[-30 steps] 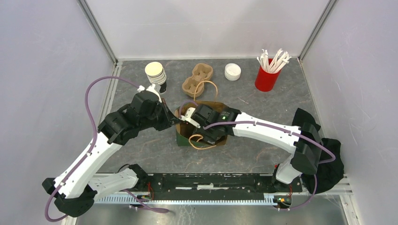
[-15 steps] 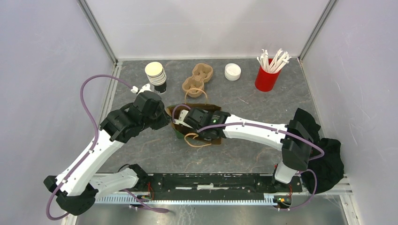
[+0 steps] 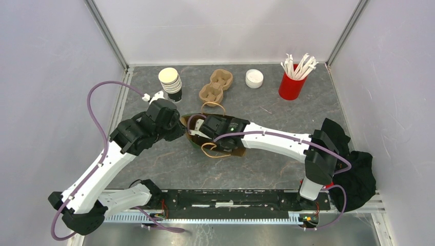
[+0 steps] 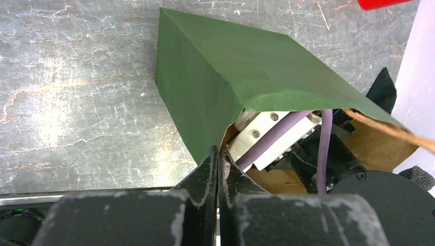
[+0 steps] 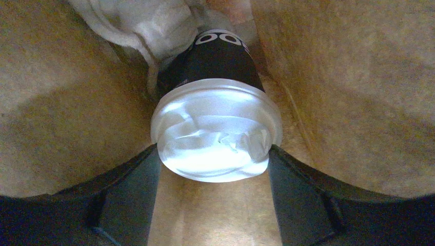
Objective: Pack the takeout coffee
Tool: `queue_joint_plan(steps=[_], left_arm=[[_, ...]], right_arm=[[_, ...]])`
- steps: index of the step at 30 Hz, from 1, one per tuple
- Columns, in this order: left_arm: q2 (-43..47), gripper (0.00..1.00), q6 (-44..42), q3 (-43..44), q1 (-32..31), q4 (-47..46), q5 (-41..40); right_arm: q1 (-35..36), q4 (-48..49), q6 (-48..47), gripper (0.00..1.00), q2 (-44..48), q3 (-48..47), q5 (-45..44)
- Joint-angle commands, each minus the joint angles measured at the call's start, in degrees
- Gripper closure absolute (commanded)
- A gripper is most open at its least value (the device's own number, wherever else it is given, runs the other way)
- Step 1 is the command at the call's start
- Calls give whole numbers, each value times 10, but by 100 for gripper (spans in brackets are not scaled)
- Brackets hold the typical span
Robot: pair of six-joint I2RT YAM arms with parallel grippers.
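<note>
The takeout coffee [image 5: 215, 133], a black cup under a white lid, lies inside a paper bag [image 4: 231, 66] that is green outside and brown inside. My right gripper [image 5: 213, 154] is deep in the bag, its two dark fingers pressed against opposite sides of the lid. The bag stands tilted between the arms in the top view. My left gripper [image 4: 217, 154] is shut on the bag's rim at the mouth, holding it. In the top view the left gripper [image 3: 179, 130] sits at the bag's left edge, and the cup is hidden there.
A crumpled white napkin [image 5: 138, 20] lies in the bag beyond the cup. Along the back stand a stack of lidless cups [image 3: 170, 82], a cardboard carrier [image 3: 216, 85], a stack of white lids [image 3: 254, 78] and a red cup of straws [image 3: 292, 82]. Black cloth [image 3: 359, 174] lies at right.
The bag has tilted. My right arm has shifted a little inside it with the cup; my left gripper shifted slightly, still pinching the rim.
</note>
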State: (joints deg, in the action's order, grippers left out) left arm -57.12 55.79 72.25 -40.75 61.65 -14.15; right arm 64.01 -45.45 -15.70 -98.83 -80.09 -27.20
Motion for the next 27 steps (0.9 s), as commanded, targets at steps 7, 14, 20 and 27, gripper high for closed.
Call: queue_joint_plan(steps=[7, 14, 20, 27], left_arm=[[-2, 98, 5, 30, -2, -55, 19], [-9, 98, -2, 31, -2, -59, 29], [-11, 98, -8, 36, -2, -59, 31], [-9, 98, -15, 41, -2, -70, 40]], right_arm=[[5, -87, 36, 6, 3, -108, 58], [6, -97, 54, 2, 12, -124, 86], [6, -115, 69, 2, 13, -151, 121], [6, -156, 96, 2, 11, -201, 120]])
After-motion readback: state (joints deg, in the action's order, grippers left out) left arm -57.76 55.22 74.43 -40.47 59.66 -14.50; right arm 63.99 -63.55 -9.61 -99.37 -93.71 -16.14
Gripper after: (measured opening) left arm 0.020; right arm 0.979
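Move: Inside the bag, the takeout coffee's lid sits between the open right fingers; the cup's middle is about 3 cm ahead of the right hand, 1 cm to its left and 5 cm below. A pale molded tray lies some 4 cm beyond the cup and 2 cm left of it. The egg-carton carrier outside stands roughly 22 cm ahead and 2 cm left. From the left hand, the cup is about 7 cm ahead, 13 cm right and 17 cm lower. Spreading its fingers nearly fully, the right hand lets the cup's lid go and withdraws from it, up and back towards the robot by about 4 cm each way, tipping some 10 degrees more steeply down. The left hand keeps the bag's rim pinched between shut fingers, easing up and slightly forward by about 2 cm. ##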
